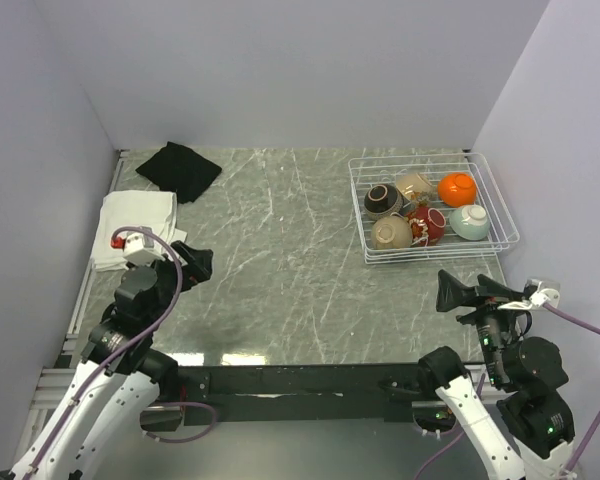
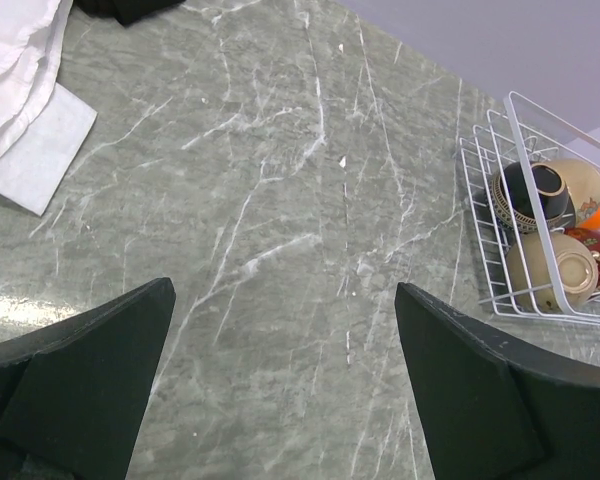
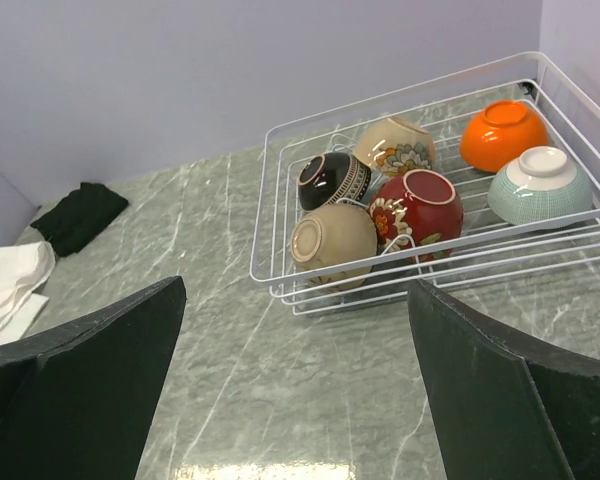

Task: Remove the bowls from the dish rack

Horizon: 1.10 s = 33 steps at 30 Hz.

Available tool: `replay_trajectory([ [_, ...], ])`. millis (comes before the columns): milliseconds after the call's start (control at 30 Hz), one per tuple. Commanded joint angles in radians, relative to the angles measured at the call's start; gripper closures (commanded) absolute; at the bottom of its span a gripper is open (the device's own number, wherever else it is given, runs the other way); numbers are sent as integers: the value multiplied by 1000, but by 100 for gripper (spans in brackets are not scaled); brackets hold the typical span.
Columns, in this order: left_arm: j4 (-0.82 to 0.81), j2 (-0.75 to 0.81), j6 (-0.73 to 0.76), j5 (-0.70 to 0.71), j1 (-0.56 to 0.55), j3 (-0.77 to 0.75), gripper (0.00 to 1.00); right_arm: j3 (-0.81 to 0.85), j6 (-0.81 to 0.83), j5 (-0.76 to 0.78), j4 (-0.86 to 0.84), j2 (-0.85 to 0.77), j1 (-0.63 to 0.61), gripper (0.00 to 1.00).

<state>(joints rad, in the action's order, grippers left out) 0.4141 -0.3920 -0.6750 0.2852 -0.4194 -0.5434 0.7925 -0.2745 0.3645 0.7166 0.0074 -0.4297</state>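
The white wire dish rack (image 1: 357, 200) stands at the far right of the table and holds several bowls: dark striped (image 1: 383, 200), beige flowered (image 1: 413, 183), orange (image 1: 457, 188), red flowered (image 1: 426, 223), pale green (image 1: 469, 221) and tan (image 1: 391, 232). The right wrist view shows the rack (image 3: 262, 200) ahead, with the tan bowl (image 3: 332, 242) nearest and the red bowl (image 3: 417, 208) to the right of it. My right gripper (image 1: 470, 288) (image 3: 295, 380) is open and empty, short of the rack's front. My left gripper (image 1: 192, 265) (image 2: 285, 380) is open and empty over bare table at the left. The rack (image 2: 480, 230) shows at the right edge of the left wrist view.
A folded white cloth (image 1: 135, 225) lies at the left edge beside my left arm. A black cloth (image 1: 180, 168) lies at the far left. Lilac walls enclose the table on three sides. The rack sits close to the right wall.
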Motion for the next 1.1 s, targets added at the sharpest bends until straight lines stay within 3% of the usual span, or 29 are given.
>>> replay_trajectory([
  [0,-57,-25,6,-24,-1,-15,1,-10,29,-7,-54,-93,-9,0],
  [233,-126,-94,49,-52,-1,-10,1,-39,-5,-13,-80,-20,-6,0],
  [533,-260,-264,112,-136,-1,-13,1,-61,-14,-159,-264,264,-6,0],
  [700,-307,-358,126,-210,-2,-24,1,25,-43,-193,-307,586,-6,0],
  [833,-261,-406,161,-164,-1,-62,0,124,-94,-165,-364,787,-1,0],
  [1067,-236,-389,187,-150,-2,-69,1,346,-186,-142,-272,1201,17,0],
])
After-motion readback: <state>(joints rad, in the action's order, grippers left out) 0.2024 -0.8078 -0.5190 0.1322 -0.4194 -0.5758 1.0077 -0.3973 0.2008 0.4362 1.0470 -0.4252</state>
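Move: The black bowl, probably the one wanted, lies some 34 cm ahead of the right hand, about 7 cm to its left and roughly 24 cm below. The beige bowl stands about 10 cm nearer and roughly 2 cm to the right of the black one; the red bowl is about 26 cm ahead of the hand and 6 cm to its right. From the left hand the black bowl is some 26 cm ahead, 45 cm to the right and 15 cm below. From a near standstill the right arm speeds up and swings its wide-open gripper forward and left, some 18 cm out and 11 cm across, sinking about 6 cm towards the left-hand bowls in the rack, while the wrist tips down about 30 degrees and turns slightly counter-clockwise. The left hand, also open and empty, eases about 5 cm each forward, to the right and down over bare table, turning some 10 degrees clockwise, its fingers dipping a little; neither gripper touches anything. ##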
